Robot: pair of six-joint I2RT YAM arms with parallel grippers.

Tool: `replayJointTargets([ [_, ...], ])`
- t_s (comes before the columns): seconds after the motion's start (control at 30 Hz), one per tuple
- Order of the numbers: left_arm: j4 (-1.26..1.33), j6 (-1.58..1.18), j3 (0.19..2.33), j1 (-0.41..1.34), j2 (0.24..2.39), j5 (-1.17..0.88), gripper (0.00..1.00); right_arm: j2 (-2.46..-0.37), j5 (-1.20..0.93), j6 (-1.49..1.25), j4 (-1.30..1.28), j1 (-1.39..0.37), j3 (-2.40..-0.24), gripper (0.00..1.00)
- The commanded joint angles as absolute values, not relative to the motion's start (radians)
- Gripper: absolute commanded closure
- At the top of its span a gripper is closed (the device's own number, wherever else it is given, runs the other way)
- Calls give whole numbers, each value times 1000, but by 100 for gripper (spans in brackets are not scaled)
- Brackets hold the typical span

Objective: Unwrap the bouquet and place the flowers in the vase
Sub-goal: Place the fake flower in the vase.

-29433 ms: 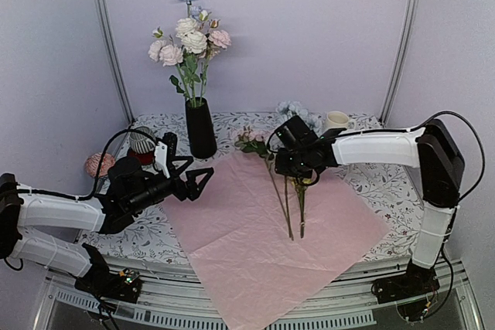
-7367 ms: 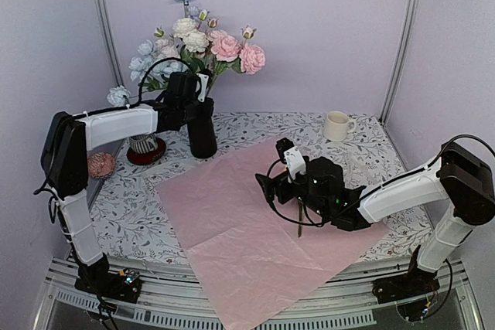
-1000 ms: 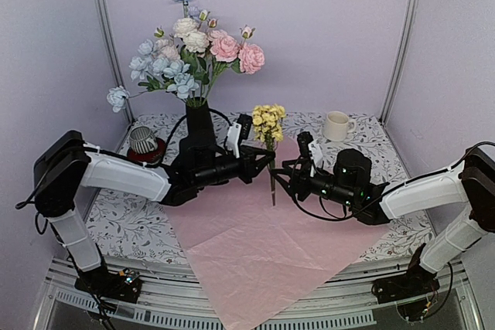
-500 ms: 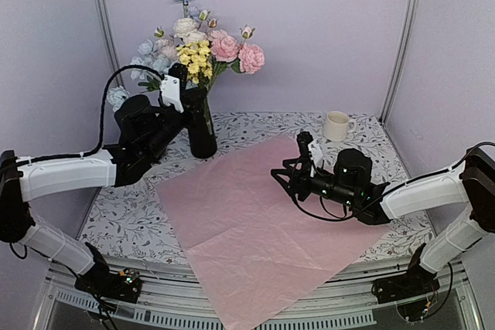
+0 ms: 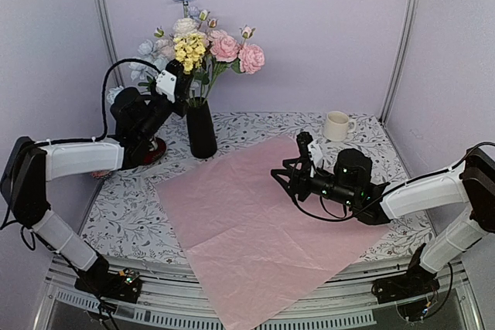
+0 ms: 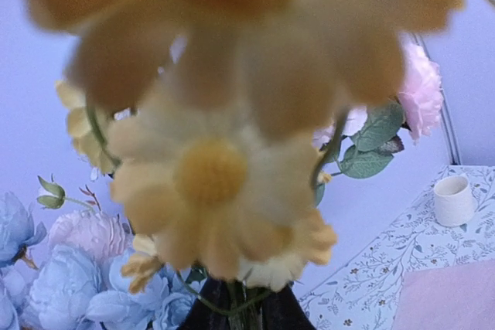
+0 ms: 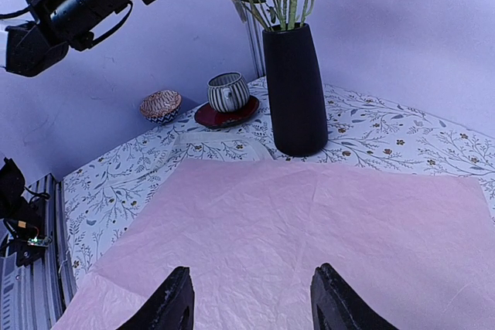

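The tall black vase (image 5: 201,130) (image 7: 295,90) stands at the back left and holds the flowers (image 5: 226,46): pink, white and pale blue blooms. A small yellow cluster (image 5: 190,49) sits among them. In the left wrist view its blurred blooms (image 6: 209,183) fill the picture, and its stem runs down between my left gripper's fingers. My left gripper (image 5: 182,83) is raised beside those stems, its fingers closed around the yellow cluster's stem. The bouquet's pink wrapping paper (image 5: 247,222) (image 7: 309,214) lies flat. My right gripper (image 5: 280,179) (image 7: 251,307) hovers open over it, holding nothing.
A white mug (image 5: 336,125) (image 6: 452,200) stands at the back right. A striped cup on a red saucer (image 7: 229,92) and a patterned bowl (image 7: 161,104) sit left of the vase. A pale cream strip (image 7: 209,147) lies at the paper's far edge.
My left arm carried the yellow cluster from above the paper up and left to the vase, and now holds it among the other flowers. The right arm has risen and its gripper has opened.
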State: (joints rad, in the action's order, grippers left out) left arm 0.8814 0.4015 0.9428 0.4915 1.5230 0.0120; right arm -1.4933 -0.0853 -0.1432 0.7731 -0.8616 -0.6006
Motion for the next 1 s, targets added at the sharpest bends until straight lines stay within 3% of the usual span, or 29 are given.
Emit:
replayJointTargets([
  [0.0,1028,447,962,459,1564,-216,85,-1465,-91,-131,797,-856,-590,47],
  [0.3,1038,443,1030,421,1666,-295,83,-1477,-105,-129,796,-857,-595,47],
  [0.97,1051,280,953,388,1843,-96,84,-1489,-113,-125,792,-857,-601,48],
])
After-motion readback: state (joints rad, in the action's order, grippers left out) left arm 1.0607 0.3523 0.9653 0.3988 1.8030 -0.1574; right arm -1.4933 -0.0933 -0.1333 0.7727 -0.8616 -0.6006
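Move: Ahead of the left hand, which already holds the yellow flower, stands the black vase, about 10 cm farther out, a centimetre to the right, its middle some 25 cm lower. The flowers already in it spread around 10 cm ahead of the hand and 8 cm above. The striped cup lies about 10 cm ahead, 16 cm left and 31 cm below. From the idle right hand the vase is roughly 22 cm ahead, 22 cm left and 7 cm lower. Swinging slightly right first, about 2.5 cm with a clockwise turn of some 10 degrees, the left hand then pushes forward and sinks, ending about 8 cm lower and 5 cm farther out, towards the vase mouth from its near side. It drifts back left while sinking, and the fingers keep their hold on the yellow flower's stem. ##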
